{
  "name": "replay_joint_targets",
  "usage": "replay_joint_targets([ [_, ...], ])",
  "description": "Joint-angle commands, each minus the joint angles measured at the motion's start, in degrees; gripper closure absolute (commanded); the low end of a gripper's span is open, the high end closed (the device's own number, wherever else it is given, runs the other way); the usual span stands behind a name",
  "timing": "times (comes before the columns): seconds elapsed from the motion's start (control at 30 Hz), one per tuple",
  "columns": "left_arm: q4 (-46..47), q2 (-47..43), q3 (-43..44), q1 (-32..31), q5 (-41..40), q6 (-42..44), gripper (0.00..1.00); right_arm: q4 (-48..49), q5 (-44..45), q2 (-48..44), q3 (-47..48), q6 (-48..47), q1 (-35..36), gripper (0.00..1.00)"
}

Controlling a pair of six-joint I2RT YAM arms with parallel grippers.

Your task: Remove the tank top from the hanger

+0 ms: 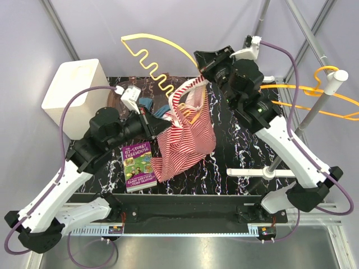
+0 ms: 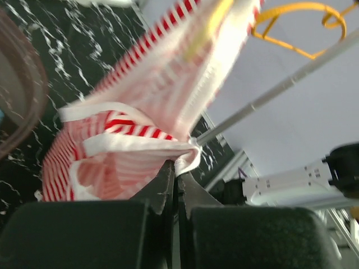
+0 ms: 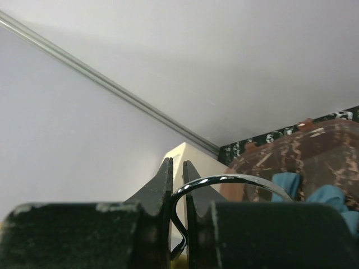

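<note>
The red-and-white striped tank top hangs in mid-air over the black marble table, still on a pale yellow hanger that shows inside its neck. My right gripper holds the hanger up from above. In the right wrist view my right gripper is shut on the hanger's dark metal hook. My left gripper is at the top's left side. In the left wrist view my left gripper is shut on a white-trimmed edge of the tank top, and the hanger is blurred above.
A book lies on the table at the front left. A white box stands at the back left, with a brown basket of blue cloth beside it. A rack pole carries an orange hanger at the right. The bare, wavy yellow arm of the hanger in my right gripper is at the back.
</note>
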Motion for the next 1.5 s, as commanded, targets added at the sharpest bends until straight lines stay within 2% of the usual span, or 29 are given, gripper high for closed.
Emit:
replay_joint_targets([
  [0.0, 6.3, -1.6, -1.9, 0.0, 8.8, -1.4, 1.0, 17.0, -3.7, 0.5, 0.2, 4.6, -0.2, 1.0],
  [0.13, 5.9, -3.3, -4.2, 0.0, 8.9, -1.5, 1.0, 24.5, -7.1, 0.9, -1.9, 8.1, -1.4, 1.0],
  [0.17, 3.9, -3.4, -4.5, 0.0, 8.5, -1.3, 1.0, 23.9, -8.4, 1.4, -0.5, 4.8, -1.4, 1.0],
  [0.23, 0.8, -4.9, -6.0, 0.0, 6.2, -1.7, 1.0, 21.8, -7.9, 2.4, 2.9, 4.4, -1.5, 1.0],
  [0.3, -0.9, -5.6, -8.2, 0.0, 4.4, -2.2, 1.0, 21.7, -6.5, 2.2, 3.0, 8.7, -2.7, 1.0],
  [0.37, -1.5, -4.9, -10.2, 0.0, 4.3, -3.1, 1.0, 21.3, -6.5, 2.4, 2.9, 18.3, -4.2, 1.0],
  [0.47, 1.0, -3.6, -13.1, 0.0, 6.7, -4.6, 1.0, 18.2, -6.8, 4.6, 8.6, 19.5, -4.2, 1.0],
  [0.5, 2.4, -3.6, -13.9, 0.0, 8.8, -4.7, 1.0, 18.1, -7.4, 6.1, 12.8, 16.8, -4.2, 1.0],
  [0.53, 5.3, -4.4, -14.6, 0.0, 9.5, -5.3, 1.0, 16.7, -8.8, 7.3, 16.1, 4.2, -3.9, 1.0],
  [0.6, 7.1, -6.3, -16.3, 0.0, 9.8, -5.5, 1.0, 10.2, -6.6, 10.1, 25.0, -7.2, -2.8, 1.0],
  [0.63, 7.2, -7.4, -16.7, 0.0, 9.3, -5.4, 1.0, 9.2, -3.0, 9.6, 23.9, -12.3, -3.1, 1.0],
  [0.7, 6.7, -10.5, -17.6, 0.0, 7.8, -5.1, 1.0, 14.3, -1.9, 6.6, 17.6, -18.8, -3.1, 1.0],
  [0.77, 4.4, -11.9, -17.9, 0.0, 5.9, -4.8, 1.0, 14.6, -0.3, 5.1, 14.4, -16.9, -3.7, 1.0],
  [0.83, 0.4, -11.1, -17.4, 0.1, 2.0, -4.6, 1.0, 10.3, -2.4, 2.9, 14.4, -8.4, -4.5, 1.0],
  [0.87, -0.9, -10.4, -16.2, 0.0, 0.9, -4.4, 1.0, 9.4, -3.1, 2.4, 15.7, -6.1, -4.6, 1.0],
  [0.93, -3.8, -7.8, -14.1, 0.0, -2.9, -4.5, 1.0, 0.5, -3.6, 2.9, 20.2, -1.2, -4.6, 1.0],
  [0.97, -3.7, -6.7, -13.6, 0.2, -3.4, -4.3, 1.0, -1.6, -4.2, 3.5, 24.1, -1.5, -4.5, 1.0],
  [1.03, -2.0, -4.1, -11.9, 0.2, -1.9, -3.0, 1.0, -3.0, -5.0, 4.8, 26.1, -7.4, -4.2, 1.0],
  [1.1, 1.2, -3.4, -10.8, 0.1, 2.5, -1.8, 1.0, 0.5, -4.3, 4.6, 24.7, -15.0, -3.5, 1.0],
  [1.13, 3.1, -4.0, -10.8, 0.1, 4.3, -1.2, 1.0, 1.3, -1.6, 4.8, 23.9, -22.6, -3.0, 1.0],
  [1.23, 7.8, -10.1, -13.1, 0.1, 8.1, -1.1, 1.0, 8.6, 4.0, 2.8, 16.5, -32.8, -3.2, 1.0],
  [1.27, 6.2, -12.0, -13.3, 0.2, 7.3, -0.8, 1.0, 9.9, 4.7, 1.1, 13.5, -33.0, -3.7, 1.0],
  [1.3, -0.2, -13.3, -13.3, 0.2, 3.5, -0.3, 1.0, 10.5, 5.0, 0.5, 12.8, -32.4, -3.8, 1.0],
  [1.4, -11.0, -17.7, -14.7, 0.3, -2.5, -0.2, 1.0, 8.7, 6.8, -0.1, 13.1, -29.9, -3.8, 1.0],
  [1.47, -12.5, -21.4, -17.5, 0.4, -3.2, -2.8, 1.0, 7.7, 8.5, -0.5, 13.1, -28.2, -3.8, 1.0],
])
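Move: The covered end of the yellow hanger, still inside the striped tank top, lies about 8 cm to the left hand's right, 5 ahead and a little above. From that hand the brown bin is some 24 cm ahead, 6 left and 32 below; the book is 11 left, level fore-and-aft, on the table. From the right hand, the tank top's middle is roughly 13 cm back, 4 left and 25 below; the bin is 10 ahead, 18 left, 45 below. Upward and then to its right, the right hand swings the hanger by its hook, rocking it one way and back; it ends about 8 cm higher and tipped up. The left hand keeps its pinch on the tank top's edge, jerks down and back, surges forward, then draws back, left and partly up again, tugging away from the hanger, some 8 cm in all. ##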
